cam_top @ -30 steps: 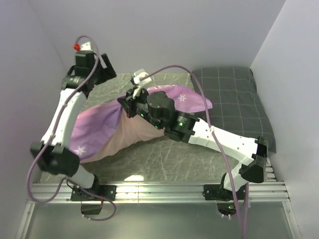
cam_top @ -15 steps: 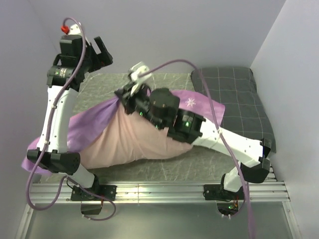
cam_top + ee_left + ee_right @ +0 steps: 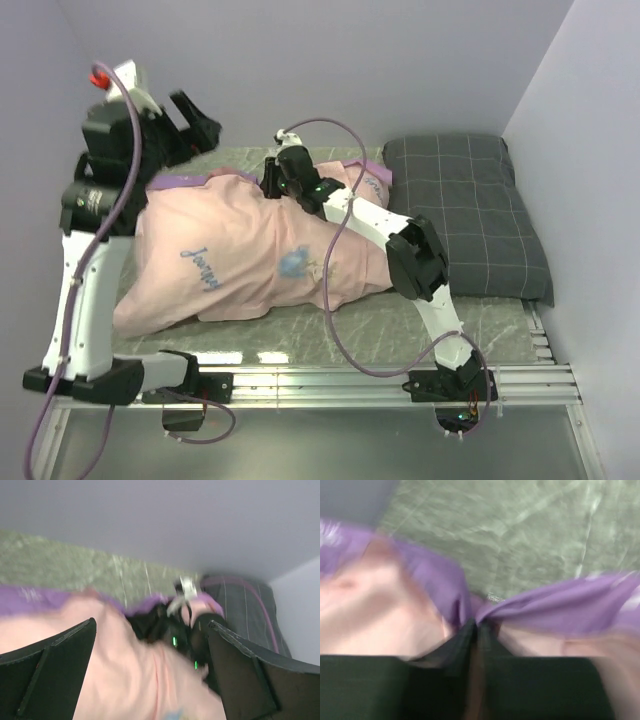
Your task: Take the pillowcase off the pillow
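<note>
The pillowcase (image 3: pixel 250 260) lies across the left and middle of the table with its pale pink inside showing and purple only along its far edge (image 3: pixel 560 612). The dark grey checked pillow shows; it is out of its case. My right gripper (image 3: pixel 272 172) reaches to that far edge, and its fingers (image 3: pixel 477 627) stand together on a bunched purple fold. My left gripper (image 3: pixel 193 120) hangs high at the back left, open and empty. In the blurred left wrist view its fingers (image 3: pixel 150 672) spread wide above the pink cloth (image 3: pixel 115 680).
The dark grey checked pillow (image 3: pixel 465 215) lies at the right of the table, against the right wall. The green marbled tabletop (image 3: pixel 330 335) shows in front of the cloth and behind it. Walls close in on the left, back and right.
The right arm has stretched toward the back, taking the cloth's edge with it. The left arm rose and drew left. The cloth now shows mostly pale pink instead of purple.
</note>
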`<move>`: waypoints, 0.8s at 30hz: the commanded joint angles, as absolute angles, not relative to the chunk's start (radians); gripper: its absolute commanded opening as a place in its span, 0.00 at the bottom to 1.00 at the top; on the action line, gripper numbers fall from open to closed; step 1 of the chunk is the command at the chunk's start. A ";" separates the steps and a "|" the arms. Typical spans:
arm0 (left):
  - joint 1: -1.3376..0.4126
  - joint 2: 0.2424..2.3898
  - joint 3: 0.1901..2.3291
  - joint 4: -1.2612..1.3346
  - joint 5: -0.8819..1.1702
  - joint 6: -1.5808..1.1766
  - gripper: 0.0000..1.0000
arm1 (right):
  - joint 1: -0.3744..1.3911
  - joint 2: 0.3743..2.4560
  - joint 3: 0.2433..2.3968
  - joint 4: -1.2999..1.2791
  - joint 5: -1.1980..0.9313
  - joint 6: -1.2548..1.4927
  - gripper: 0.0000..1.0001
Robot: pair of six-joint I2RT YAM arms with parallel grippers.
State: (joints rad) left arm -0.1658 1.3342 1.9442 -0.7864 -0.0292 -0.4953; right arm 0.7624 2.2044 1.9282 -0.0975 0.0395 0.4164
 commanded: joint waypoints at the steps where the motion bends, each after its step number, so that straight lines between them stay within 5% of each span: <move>1: -0.237 1.238 1.742 -0.694 -0.032 -0.537 0.99 | 0.761 2.139 2.049 -0.121 -0.063 0.433 0.41; 3: -0.265 1.168 1.576 -0.637 -0.074 -0.561 0.99 | 0.761 2.071 2.051 -0.123 -0.032 0.408 0.65; 6: -0.304 1.097 1.415 -0.571 -0.107 -0.592 0.99 | 0.747 1.985 2.085 -0.191 0.027 0.373 0.77; 11: -0.377 1.084 1.299 -0.508 -0.138 -0.620 0.98 | 0.683 1.797 1.946 -0.230 0.115 0.409 0.80; 16: -0.575 1.195 1.313 -0.483 -0.273 -0.621 0.97 | 0.606 1.474 1.538 -0.161 0.199 0.451 0.80; 24: -0.883 1.508 1.554 -0.587 -0.649 -0.580 0.98 | 0.436 1.143 1.013 -0.140 0.233 0.503 0.77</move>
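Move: The right hand, fingers only just cracking open, is still at the pillowcase's raised far edge; the pillowcase's right end lies about 33 cm to its right, 4 cm back and 12 cm lower. The pillow's middle is some 11 cm back from this hand and 12 cm below, and the grey cushion is about 52 cm right, level ahead, 13 cm down. From the high, empty left hand, that right end is roughly 37 cm right, 6 cm ahead and 41 cm below. The right fingers spread wide and let go of the pillowcase's far edge, then the hand climbs about 22 cm and swings right some 28 cm and a little back, turning clockwise about 25 degrees and sinking again towards the pillowcase's right end. Meanwhile the open left hand drops nearly 20 cm and then sweeps about as far right over the flipped pillow, its fingers tipping down some 15 degrees, with no touch to be seen. ##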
